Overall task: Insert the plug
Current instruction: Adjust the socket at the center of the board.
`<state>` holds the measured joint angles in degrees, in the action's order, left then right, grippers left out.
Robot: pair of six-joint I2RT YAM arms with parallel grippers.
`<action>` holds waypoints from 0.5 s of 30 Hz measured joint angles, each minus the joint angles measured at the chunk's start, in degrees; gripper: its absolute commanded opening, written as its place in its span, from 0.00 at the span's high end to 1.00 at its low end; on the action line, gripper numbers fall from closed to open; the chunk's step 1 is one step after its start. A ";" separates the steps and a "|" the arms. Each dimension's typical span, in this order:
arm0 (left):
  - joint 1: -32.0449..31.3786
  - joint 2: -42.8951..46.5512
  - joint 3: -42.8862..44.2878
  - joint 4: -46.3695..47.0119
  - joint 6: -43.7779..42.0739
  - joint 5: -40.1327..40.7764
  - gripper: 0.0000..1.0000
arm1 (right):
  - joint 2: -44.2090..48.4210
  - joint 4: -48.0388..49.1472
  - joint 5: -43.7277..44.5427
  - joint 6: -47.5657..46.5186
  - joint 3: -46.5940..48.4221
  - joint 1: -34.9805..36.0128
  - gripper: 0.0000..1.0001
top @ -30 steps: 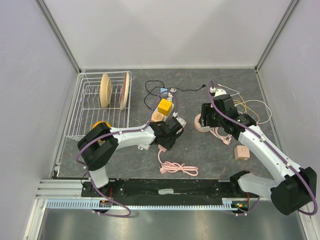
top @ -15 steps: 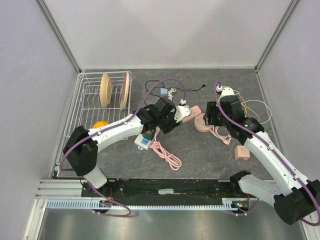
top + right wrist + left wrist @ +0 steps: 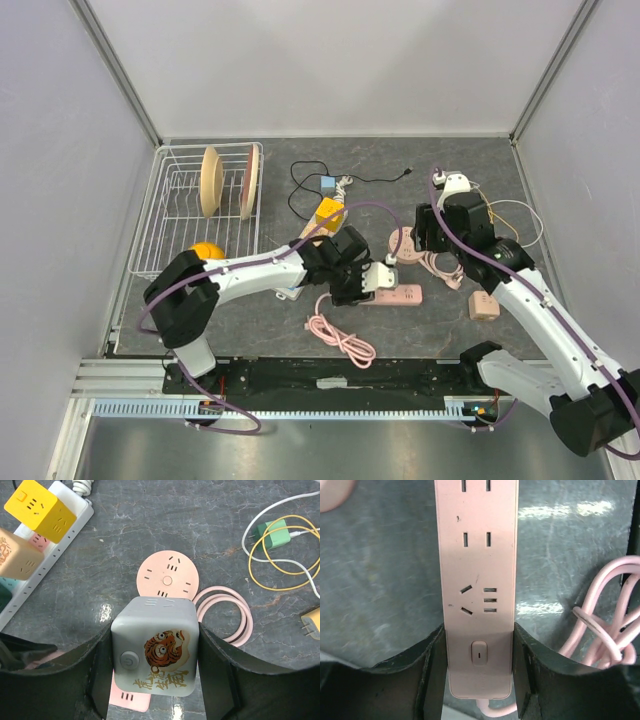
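My right gripper is shut on the plug, a pale grey cube with a tiger picture and a power button. The plug's prongs are hidden underneath. An end of the pink power strip shows below the cube's lower left edge. My left gripper is shut on the switch end of that strip, which lies flat with its sockets facing up. From above, the strip lies in front of the right gripper, and the left gripper holds its left end.
A round pink socket with a coiled cord lies just beyond the cube. Left of it is a white strip carrying a yellow cube and a beige cube. A green charger, a pink adapter and a dish rack are also here.
My left gripper has carried the pink strip from beside the round socket toward the front and to the right, its cord trailing along. The right gripper has kept the cube and hardly moved.
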<state>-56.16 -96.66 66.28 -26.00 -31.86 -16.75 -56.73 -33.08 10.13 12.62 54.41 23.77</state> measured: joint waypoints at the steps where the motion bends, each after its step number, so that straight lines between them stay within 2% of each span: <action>1: -0.79 -0.79 -0.31 0.09 -0.31 -0.15 0.77 | -0.22 -0.02 -0.26 -0.42 0.00 0.00 1.00; 4: -2.49 -3.08 -1.31 1.05 -1.11 -0.28 0.70 | -1.07 -0.24 -1.44 -1.49 0.00 0.00 1.00; 5: -2.67 -3.61 -1.51 1.40 -1.25 -0.31 0.64 | -1.38 -0.31 -1.92 -1.95 0.00 0.00 1.00; 7: -2.89 -4.70 -2.32 2.95 -1.62 -0.28 0.63 | -1.88 -0.52 -2.78 -2.58 0.00 0.00 1.00; 10: -2.89 -5.33 -4.28 6.56 -2.01 -0.22 0.36 | -2.49 -0.81 -4.09 -3.63 0.00 0.00 1.00; 11: -2.89 -5.35 -4.92 7.48 -2.12 -0.04 0.19 | -2.64 -0.90 -4.52 -3.91 0.00 0.00 1.00; 14: -2.91 -5.29 -7.72 11.93 -2.29 0.66 0.09 | -3.13 -0.87 -5.99 -4.61 -0.02 0.00 1.00; 15: -2.91 -4.92 -8.22 13.25 -2.19 1.33 0.09 | -3.26 -0.90 -6.56 -4.85 -0.07 0.00 1.00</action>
<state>-59.07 -101.58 58.06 -12.75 -34.04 -15.42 -59.99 -33.98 3.57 7.77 54.35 23.77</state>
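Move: The left hand still grips the pink power strip near its corded end; the strip's middle is about 6 cm to its right, the table spot for it some 7 cm straight below. From that hand the round pink socket is 12 cm ahead and 11 cm right, the coiled pink cord 8 cm back and 3 cm left. The right hand holds the white cube high up; the strip's middle lies roughly 9 cm back, 6 cm left and 14 cm below it. The left hand sets the pink power strip down, sinking about 6 cm to the table with a slight draw back towards the coiled cord early on, then spreads its fingers off both sides of the strip once it is nearly down. The right hand keeps its hold on the white cube, still well above the table, while it eases some 2 cm down and 1.5 cm left and turns roughly 10 degrees counter-clockwise. ##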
